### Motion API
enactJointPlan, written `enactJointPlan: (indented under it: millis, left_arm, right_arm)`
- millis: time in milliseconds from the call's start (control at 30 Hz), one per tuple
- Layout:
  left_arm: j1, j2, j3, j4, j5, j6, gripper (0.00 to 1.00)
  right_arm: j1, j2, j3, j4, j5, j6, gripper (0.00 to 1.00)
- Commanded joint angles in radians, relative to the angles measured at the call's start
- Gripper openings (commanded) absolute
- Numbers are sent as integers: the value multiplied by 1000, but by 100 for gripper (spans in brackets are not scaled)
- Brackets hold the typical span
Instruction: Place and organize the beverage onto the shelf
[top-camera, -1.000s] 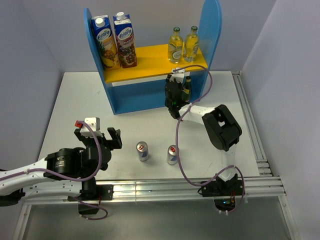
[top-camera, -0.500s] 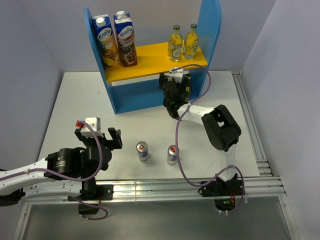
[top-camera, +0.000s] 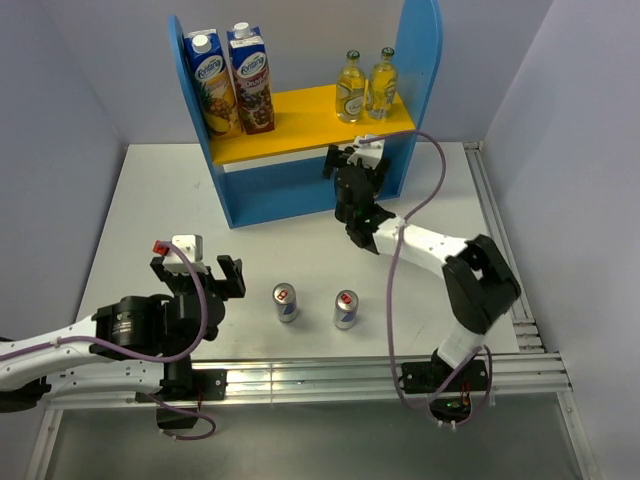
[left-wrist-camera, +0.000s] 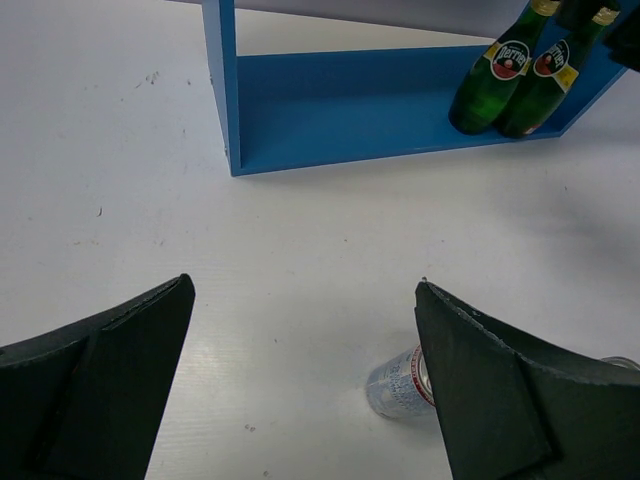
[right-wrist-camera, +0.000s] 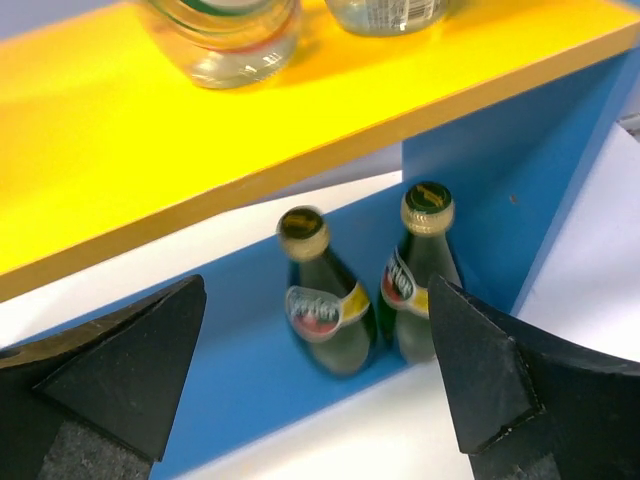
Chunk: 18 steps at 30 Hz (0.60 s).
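The blue shelf stands at the back of the table. Two yellowish bottles stand on its yellow board. Below the board, two green bottles stand side by side at the right end of the lower level. My right gripper is open just in front of them, touching neither. Two silver-blue cans stand on the table near the front. My left gripper is open and empty, left of the nearer can.
Two tall blue juice cartons stand at the left end of the yellow board. Metal rails run along the table's right and front edges. The right arm's cable loops above the table near the cans.
The right gripper has opened and let go of a green bottle on the lower level, then drawn back a little; its elbow swung right. The left arm has not moved.
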Motion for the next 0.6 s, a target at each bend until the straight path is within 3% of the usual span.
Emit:
enactJointPlan:
  millis: [0, 133, 333, 433, 567]
  left_arm:
    - [-2, 19, -7, 38, 6, 36, 99]
    - [-2, 86, -30, 112, 32, 105, 99]
    - [-10, 307, 33, 104, 125, 4, 99]
    - [-54, 318, -38, 243, 189, -24, 99]
    - [-88, 270, -191, 391, 236, -70, 99]
  right_arm:
    - [75, -157, -48, -69, 71, 46, 99]
    - [165, -344, -98, -323, 85, 202, 99]
    - [430, -700, -265, -673, 200, 398, 100]
    - [574, -833, -322, -891, 223, 539, 100]
    - [762, -902, -310, -1335, 298, 831, 100]
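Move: The left can stands about 12 cm to the right of my left hand, level with it fore and aft and some 19 cm below. The right can stands 14 cm farther right and 2 cm nearer my base. From my right hand, that right can lies roughly 31 cm back, 4 cm left and 18 cm down. Ahead of my right hand, on the lower shelf, are the left green bottle, 5 cm out and 1 cm left, and the right green bottle, 5 cm out and 6 cm right, both about 12 cm lower. I pull my empty right hand back from the two green bottles about 28 cm towards the right can, rising some 6 cm and then sinking by half of that, while it turns counter-clockwise and tips down. Meanwhile my left hand swings right and sinks, about 9 cm each way, to come over the left can. Both grippers stay wide open, and I see no touch on either can. ##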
